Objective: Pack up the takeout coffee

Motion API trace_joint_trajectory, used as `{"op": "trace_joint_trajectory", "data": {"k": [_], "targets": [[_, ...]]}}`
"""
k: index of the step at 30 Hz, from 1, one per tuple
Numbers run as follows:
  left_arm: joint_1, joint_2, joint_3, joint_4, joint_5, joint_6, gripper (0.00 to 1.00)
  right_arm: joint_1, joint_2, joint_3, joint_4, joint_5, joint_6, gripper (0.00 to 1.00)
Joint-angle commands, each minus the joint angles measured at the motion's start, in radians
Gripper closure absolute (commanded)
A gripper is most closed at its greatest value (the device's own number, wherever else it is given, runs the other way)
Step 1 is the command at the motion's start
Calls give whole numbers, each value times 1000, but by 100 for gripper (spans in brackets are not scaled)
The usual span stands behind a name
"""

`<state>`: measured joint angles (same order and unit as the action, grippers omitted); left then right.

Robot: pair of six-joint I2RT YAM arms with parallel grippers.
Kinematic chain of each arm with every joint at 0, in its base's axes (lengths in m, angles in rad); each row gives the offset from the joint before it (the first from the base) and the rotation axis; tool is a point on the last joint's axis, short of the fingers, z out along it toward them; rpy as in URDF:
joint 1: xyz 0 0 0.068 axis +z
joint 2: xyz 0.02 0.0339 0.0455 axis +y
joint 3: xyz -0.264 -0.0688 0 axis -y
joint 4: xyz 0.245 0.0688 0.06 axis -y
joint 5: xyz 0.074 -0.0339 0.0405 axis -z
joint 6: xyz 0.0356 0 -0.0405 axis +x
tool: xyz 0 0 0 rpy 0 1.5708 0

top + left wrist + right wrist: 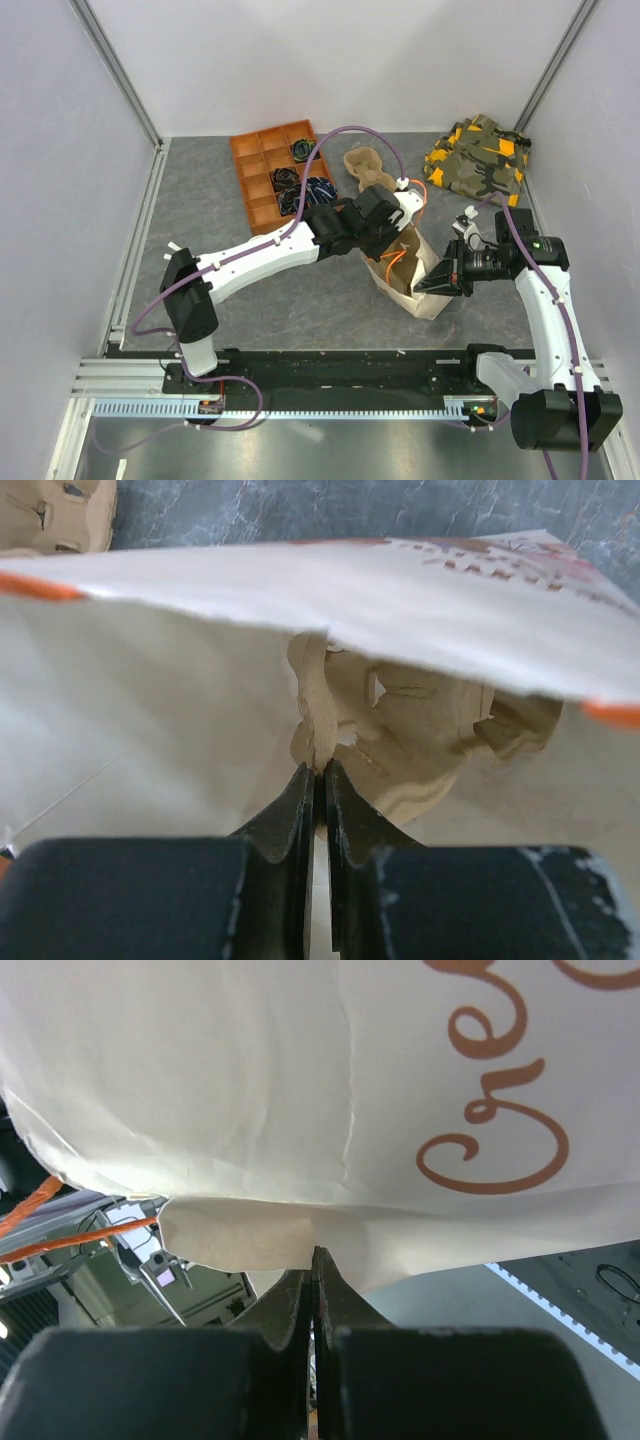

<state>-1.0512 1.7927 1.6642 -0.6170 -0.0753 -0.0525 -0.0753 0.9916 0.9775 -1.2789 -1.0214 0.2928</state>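
No takeout coffee shows in any view. A white paper bag (428, 283) with orange handles stands open at mid-table. My left gripper (321, 767) reaches into the bag's mouth (398, 243) and is shut on the rim of a moulded pulp cup carrier (420, 742) inside the bag (140, 720). My right gripper (316, 1253) is shut on the bag's paper edge (250, 1235), holding it from the right side (436, 284). The bag's inside below the carrier is hidden.
A second pulp carrier (367, 170) lies behind the bag and shows again in the left wrist view (55, 515). An orange compartment tray (262, 170) with dark items sits at the back left. A camouflage cloth (478, 157) lies at the back right.
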Motion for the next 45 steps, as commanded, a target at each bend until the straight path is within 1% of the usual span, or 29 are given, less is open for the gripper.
{"op": "trace_joint_trajectory", "data": {"k": [1,6,10,16,19,20,21,22,24,25,31,37,38,42,43,45], "targets": [[-6,11,-4,33,-14,28,89,5,10,61,-37,49,-9,100],[-6,33,-9,28,-9,11,89,5,24,27,-39,81,12,100],[-6,48,-12,37,61,17,85,5,36,27,-37,141,20,100],[-6,92,9,36,17,-1,80,5,51,49,-45,181,14,100],[-6,91,22,26,6,-4,71,5,55,53,-48,182,6,100],[-6,88,35,19,2,-6,61,5,56,58,-48,184,6,100],[-6,86,43,14,-1,-6,58,5,61,61,-48,184,5,100],[-6,77,60,10,-3,-3,53,5,62,62,-50,181,-1,100],[-6,67,75,-6,-1,-3,49,5,67,67,-51,173,-9,100],[-6,56,94,-12,0,0,47,5,68,69,-53,170,-11,100],[-6,-12,160,-79,22,36,46,6,68,81,-54,130,-34,100],[-1,-131,160,-184,12,34,34,5,76,93,-63,44,-69,100],[2,-159,160,-200,11,28,34,5,79,104,-66,37,-76,100],[48,-219,161,-257,-1,-7,34,5,68,96,-69,53,-70,100],[84,-226,166,-271,3,-13,34,5,61,87,-68,64,-64,100],[120,-220,199,-300,9,-32,34,6,47,67,-62,75,-52,100]]}}
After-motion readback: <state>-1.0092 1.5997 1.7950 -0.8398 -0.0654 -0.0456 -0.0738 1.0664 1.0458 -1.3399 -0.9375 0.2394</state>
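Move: The left fingers hold the edge of the cup carrier just inside the paper bag. The bag's bottom lies some 14 cm below them, about 5 cm to the right and 3 cm back. The bag rim in the right fingers is roughly 8 cm right and 8 cm back of the left hand. The empty tray is about 20 cm ahead and 2 cm left. From the right hand, the bag's bottom is about 17 cm down, 6 cm ahead and 5 cm left. Lower the left gripper about 4 cm into the bag with the carrier, then spread the fingers to let go of it. Rise straight out at first, then faster and off to the left past the rim, some 13 cm up in all. Keep the right fingers pinched on the rim, dipping about 2.5 cm and easing most of the way back up. ##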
